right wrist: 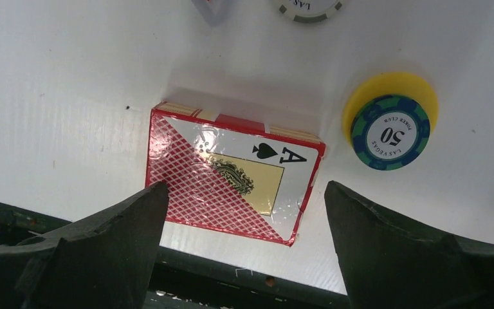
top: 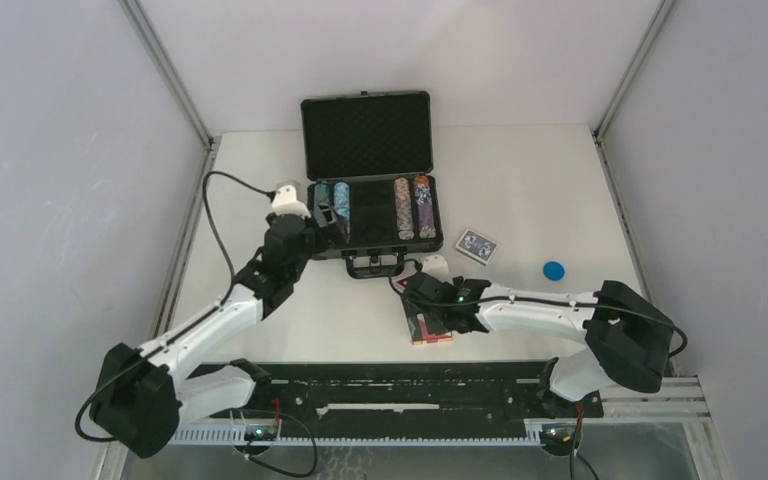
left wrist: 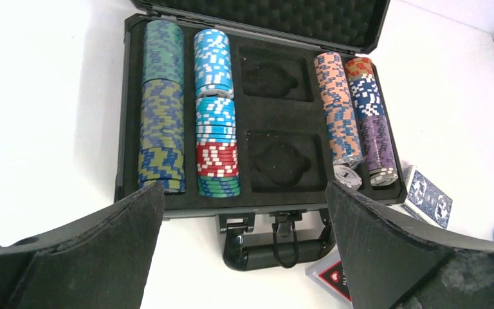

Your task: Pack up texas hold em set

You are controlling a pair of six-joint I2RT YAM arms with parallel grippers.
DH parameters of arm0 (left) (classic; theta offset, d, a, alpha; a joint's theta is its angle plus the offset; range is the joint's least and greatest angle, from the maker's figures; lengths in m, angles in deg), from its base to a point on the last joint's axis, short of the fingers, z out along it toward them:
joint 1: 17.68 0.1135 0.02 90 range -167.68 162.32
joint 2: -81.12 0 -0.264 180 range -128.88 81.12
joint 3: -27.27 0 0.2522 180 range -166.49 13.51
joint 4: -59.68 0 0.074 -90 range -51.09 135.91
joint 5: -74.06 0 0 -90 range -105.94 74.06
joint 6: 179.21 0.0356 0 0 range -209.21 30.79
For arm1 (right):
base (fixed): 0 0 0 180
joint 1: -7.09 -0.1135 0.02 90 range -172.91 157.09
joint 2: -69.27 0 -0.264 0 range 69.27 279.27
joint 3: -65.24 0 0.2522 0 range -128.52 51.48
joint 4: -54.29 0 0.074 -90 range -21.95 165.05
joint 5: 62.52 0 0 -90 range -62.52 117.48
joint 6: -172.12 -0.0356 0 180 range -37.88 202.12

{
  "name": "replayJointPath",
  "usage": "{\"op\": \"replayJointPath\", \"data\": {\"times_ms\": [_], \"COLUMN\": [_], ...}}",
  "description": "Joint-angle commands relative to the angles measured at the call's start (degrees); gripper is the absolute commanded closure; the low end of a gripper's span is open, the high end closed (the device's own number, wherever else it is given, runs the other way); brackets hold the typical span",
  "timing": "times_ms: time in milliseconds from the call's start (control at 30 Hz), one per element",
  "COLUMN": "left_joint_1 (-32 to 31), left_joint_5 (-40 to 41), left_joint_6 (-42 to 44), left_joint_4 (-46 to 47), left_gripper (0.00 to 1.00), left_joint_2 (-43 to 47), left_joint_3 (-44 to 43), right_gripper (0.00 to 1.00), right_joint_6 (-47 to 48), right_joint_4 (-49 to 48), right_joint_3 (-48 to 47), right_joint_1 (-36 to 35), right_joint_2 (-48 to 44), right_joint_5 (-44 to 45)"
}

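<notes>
The black briefcase (top: 368, 132) stands open at the table's back, lid up. Rows of multicoloured poker chips (left wrist: 215, 109) fill its side channels, and both middle card slots (left wrist: 282, 158) are bare foam. My left gripper (left wrist: 244, 190) hangs open over the case's front left, above the handle (left wrist: 276, 248). A red card deck (right wrist: 231, 180) lies flat near the table's front edge. My right gripper (right wrist: 246, 188) is open just above it, a finger on each side, not touching. The blue deck (top: 477, 245) lies right of the case.
A blue-green 50 chip (right wrist: 390, 132) rests on a yellow disc right of the red deck. A white chip (right wrist: 309, 8) lies beyond them. A blue round button (top: 554, 269) sits at the right. The black rail (right wrist: 231, 277) borders the table's near edge.
</notes>
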Motion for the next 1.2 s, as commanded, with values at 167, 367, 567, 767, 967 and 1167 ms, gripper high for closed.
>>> {"op": "replayJointPath", "data": {"times_ms": [167,367,567,767,967,1167], "left_joint_1": [-0.7,-0.8,-0.9,-0.9,-0.9,-0.9], "left_joint_5": [2.6,2.7,0.8,0.8,0.5,0.4], "left_joint_6": [-2.4,-4.5,-4.5,-3.4,-3.5,-3.6], "left_joint_4": [1.2,-0.5,-3.0,-3.9,-3.9,-3.8], "left_gripper": [0.0,0.0,0.0,0.0,0.0,0.0], "left_joint_2": [7.0,5.1,3.4,4.3,3.8,3.9], "left_joint_3": [4.6,2.3,0.0,0.0,0.2,0.5], "right_gripper": [0.0,0.0,0.0,0.18,0.28,0.34], "right_joint_6": [-7.2,-3.8,2.9,2.8,1.2,0.3], "right_joint_4": [0.6,1.9,-0.7,-2.8,-3.5,-4.5], "right_joint_3": [0.2,0.4,2.3,2.3,2.4,3.6], "right_joint_1": [-4.6,4.8,19.2,20.1,17.3,17.1], "right_joint_2": [-2.7,-11.5,-11.9,-6.7,-3.0,-1.3], "right_joint_5": [7.7,7.2,0.5,-0.9,0.0,-0.1]}}
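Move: Lying some 5 cm ahead and 6 cm to the right of the right hand, about 2 cm below it, is the 50 chip on its yellow base. The red card box is almost directly under this hand, perhaps 1 cm to the left. The white chip lies about 8 cm straight ahead, and the ALL IN triangle about 9 cm ahead and 6 cm left. From the left hand the 50 chip is roughly 12 cm back, 25 cm right and 16 cm down. Lifting about 5 cm off from above the red card box, the right hand swings right and forward to the 50 chip, turning some 15 degrees clockwise. It then sinks back down with a slight draw back and left, its fingers narrowing from wide open to about two thirds, one on each side of the chip. The left hand, open and empty, eases back and down 2 cm or so from the case. ##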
